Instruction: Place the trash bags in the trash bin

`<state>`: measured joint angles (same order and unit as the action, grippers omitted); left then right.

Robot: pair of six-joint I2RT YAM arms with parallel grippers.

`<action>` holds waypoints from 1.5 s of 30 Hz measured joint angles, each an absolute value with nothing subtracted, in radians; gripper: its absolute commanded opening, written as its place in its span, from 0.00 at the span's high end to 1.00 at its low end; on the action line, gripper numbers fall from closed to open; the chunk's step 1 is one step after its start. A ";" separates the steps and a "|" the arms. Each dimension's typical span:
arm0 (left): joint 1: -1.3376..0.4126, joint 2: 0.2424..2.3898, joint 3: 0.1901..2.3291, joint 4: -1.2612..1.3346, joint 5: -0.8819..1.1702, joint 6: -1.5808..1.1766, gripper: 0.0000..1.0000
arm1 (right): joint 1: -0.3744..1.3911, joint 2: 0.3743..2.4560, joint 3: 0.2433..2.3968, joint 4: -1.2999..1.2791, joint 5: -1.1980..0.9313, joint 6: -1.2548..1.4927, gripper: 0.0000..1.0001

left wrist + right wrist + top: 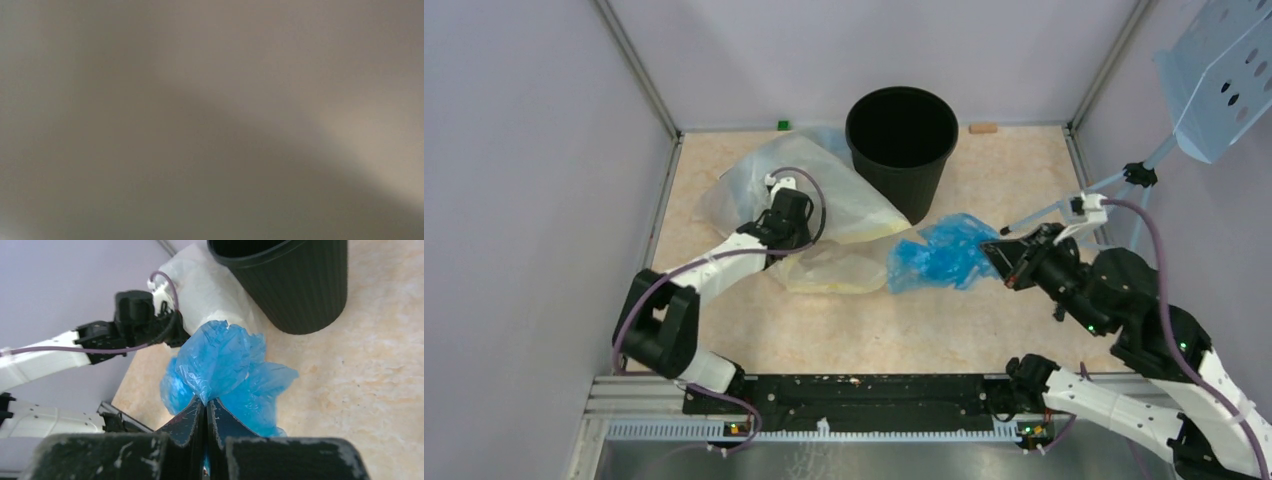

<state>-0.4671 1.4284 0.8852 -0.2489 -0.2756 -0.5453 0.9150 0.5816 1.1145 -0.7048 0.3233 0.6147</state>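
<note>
The blue trash bag (944, 252) hangs crumpled above the table, just right of centre and in front of the trash bin (902, 150), a ribbed black bin that stands upright with nothing showing inside. My right gripper (996, 250) is shut on the bag's right edge. The right wrist view shows the blue film (225, 360) pinched between the closed jaws of the gripper (206, 402), with the bin (300, 285) beyond it. My left gripper (790, 238) is moving low over the table at a large clear yellowish bag (844, 200). Its fingertips are hidden, and the left wrist view is only a grey blur.
The clear yellowish bag (210, 295) spreads from the bin's left side toward the table's middle. A small green block (782, 125) and a tan block (983, 128) sit at the back edge. A perforated pale-blue panel (1219, 80) on a stand hangs over the right wall.
</note>
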 measured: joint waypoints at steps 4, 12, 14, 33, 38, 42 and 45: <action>-0.416 1.593 0.959 -0.228 -0.236 -0.546 1.00 | 0.915 0.514 1.153 -0.780 0.411 0.628 1.00; -0.257 1.762 1.103 -0.213 -0.177 -0.559 1.00 | 0.915 0.495 1.114 -0.922 0.562 0.649 1.00; -0.204 1.791 1.142 -0.212 -0.157 -0.570 1.00 | 0.915 0.499 1.070 -0.928 0.567 0.656 1.00; -0.042 1.552 1.238 -0.381 -0.305 -0.553 0.78 | 0.915 0.809 0.873 -0.538 0.056 0.594 0.90; -0.041 1.446 1.248 -0.415 -0.263 -0.495 0.52 | 0.915 0.833 0.871 -0.514 0.047 0.587 0.51; -0.059 1.352 1.259 -0.516 -0.216 -0.487 0.39 | 0.915 0.836 0.857 -0.543 0.066 0.569 0.39; -0.103 1.266 1.273 -0.588 -0.181 -0.480 0.33 | 0.915 0.828 0.825 -0.569 0.086 0.572 0.29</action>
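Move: The blue bag, already gripped in the right hand, is bound for bare table about 7 cm ahead of that hand, 15 cm to its left and 34 cm below. The bin stands roughly 29 cm ahead of the right hand and 12 cm left; the clear bag's middle is 28 cm ahead, 33 cm left. That clear bag, with the shut left fingers at its mouth, has its middle some 10 cm ahead of the left hand, laterally level and 5 cm below. The blue bag swings a little right with the right hand, then down about 15 cm and back left in front of the bin, where the fingers, tipping down, open and let go. At the clear bag's mouth the closed left fingers push forward and down into the film, sweep left some 13 cm, then pull up and back, opening above the bag. ##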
